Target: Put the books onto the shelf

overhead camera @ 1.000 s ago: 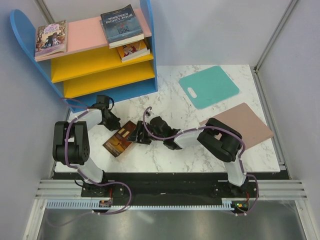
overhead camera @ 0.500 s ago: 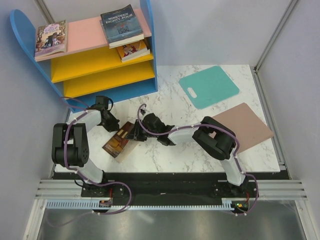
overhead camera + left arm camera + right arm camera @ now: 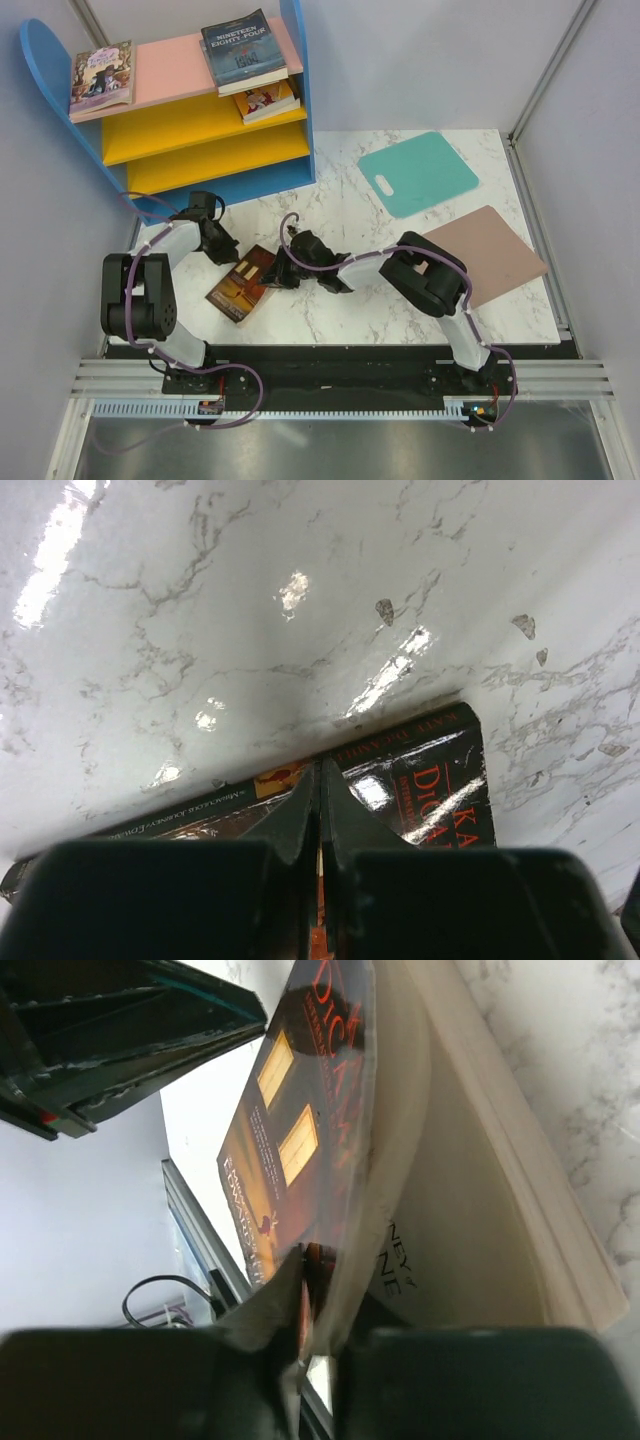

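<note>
A dark brown-orange book (image 3: 238, 287) lies on the marble table in front of the shelf (image 3: 180, 138). My right gripper (image 3: 272, 277) is shut on its right edge; in the right wrist view the cover and some pages (image 3: 300, 1140) are pinched between the fingers and lifted off the rest of the block. My left gripper (image 3: 224, 251) is shut with nothing in it, its tips (image 3: 320, 780) resting on the book's far edge (image 3: 430, 770). On the shelf's pink top board lie a purple-yellow book (image 3: 101, 78) and a navy book (image 3: 240, 50). Another book (image 3: 268, 100) lies on the yellow board below.
A teal mat with a handle hole (image 3: 418, 173) lies at the back right. A pinkish-brown mat (image 3: 495, 250) lies right of the right arm. The shelf's blue base (image 3: 230, 185) stands just behind the left gripper.
My right gripper has come down onto the book's edge and closed on it. The book has shifted slightly toward the near left. The left gripper has stayed shut at the far edge.
</note>
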`<action>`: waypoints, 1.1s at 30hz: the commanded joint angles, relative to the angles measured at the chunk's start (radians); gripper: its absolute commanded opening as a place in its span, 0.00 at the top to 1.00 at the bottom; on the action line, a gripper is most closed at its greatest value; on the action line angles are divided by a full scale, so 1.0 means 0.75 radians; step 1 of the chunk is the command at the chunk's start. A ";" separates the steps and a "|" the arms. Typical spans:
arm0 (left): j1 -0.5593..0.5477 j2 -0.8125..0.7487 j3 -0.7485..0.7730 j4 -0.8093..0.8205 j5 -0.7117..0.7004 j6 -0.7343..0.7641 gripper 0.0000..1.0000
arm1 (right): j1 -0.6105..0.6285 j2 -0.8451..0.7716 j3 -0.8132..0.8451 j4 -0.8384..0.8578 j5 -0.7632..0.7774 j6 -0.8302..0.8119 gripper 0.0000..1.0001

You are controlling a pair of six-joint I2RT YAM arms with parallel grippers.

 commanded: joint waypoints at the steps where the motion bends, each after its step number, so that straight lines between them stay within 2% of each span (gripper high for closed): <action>1: -0.002 -0.062 0.058 -0.026 0.063 0.116 0.98 | -0.017 0.023 -0.042 0.041 -0.059 -0.019 0.91; 3: -0.002 -0.062 0.073 -0.016 0.098 0.157 0.98 | -0.056 0.006 -0.066 0.037 -0.136 -0.066 0.93; 7: 0.002 -0.044 0.073 0.023 0.188 0.252 0.95 | -0.168 -0.071 -0.120 -0.114 -0.265 -0.330 0.94; 9: 0.006 -0.044 0.036 0.064 0.274 0.266 0.89 | -0.264 -0.102 -0.164 -0.145 -0.355 -0.418 0.95; 10: 0.010 -0.050 0.018 0.131 0.315 0.274 0.88 | -0.297 -0.126 -0.171 -0.195 -0.445 -0.473 0.95; 13: 0.008 -0.062 -0.066 0.278 0.470 0.270 0.77 | -0.413 -0.178 -0.159 -0.410 -0.535 -0.708 0.97; 15: 0.010 -0.070 -0.131 0.358 0.576 0.258 0.67 | -0.465 -0.204 -0.126 -0.525 -0.540 -0.888 0.99; 18: 0.010 -0.074 -0.218 0.511 0.705 0.242 0.62 | -0.485 -0.247 -0.028 -0.768 -0.517 -1.084 1.00; 21: 0.010 -0.068 -0.308 0.675 0.812 0.213 0.60 | -0.485 -0.290 0.052 -0.926 -0.544 -1.183 1.00; 26: 0.010 -0.001 -0.479 1.092 1.067 0.078 0.53 | -0.483 -0.378 0.111 -0.977 -0.646 -1.214 1.00; 27: 0.010 0.050 -0.494 1.243 1.100 0.019 0.47 | -0.483 -0.388 0.124 -0.987 -0.664 -1.216 1.00; 28: 0.004 0.075 -0.502 1.285 1.121 0.000 0.39 | -0.485 -0.417 0.130 -0.994 -0.672 -1.220 1.00; 29: 0.000 0.103 -0.512 1.338 1.170 -0.016 0.37 | -0.483 -0.429 0.136 -1.000 -0.681 -1.220 1.00; 31: -0.020 0.173 -0.516 1.442 1.201 -0.053 0.26 | -0.485 -0.464 0.156 -1.022 -0.687 -1.218 1.00; 33: -0.037 0.197 -0.541 1.522 1.239 -0.087 0.24 | -0.485 -0.483 0.185 -1.041 -0.693 -1.220 1.00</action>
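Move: The Edward Tulane book lies askew on the table, its middle about 6 cm to the right hand's left, level with it fore and aft and 2 cm lower; its cover edge already stands between the right fingers. From the left hand the book's middle is some 6 cm back, 2 cm right and 2 cm down, and the shelf's front foot 16 cm ahead, 2 cm left. The teal board sits about 30 cm ahead and 42 cm right of the right hand. The book's front cover is pinched as the right fingers shut on it; the right hand draws it roughly 15 cm to the right, swinging forward on the way, then lifts about 6 cm, turning some 25 degrees counter-clockwise. The left hand follows the spine about 12 cm to the right, rolling its fingers from straight down to point rightward and opening them wide. ##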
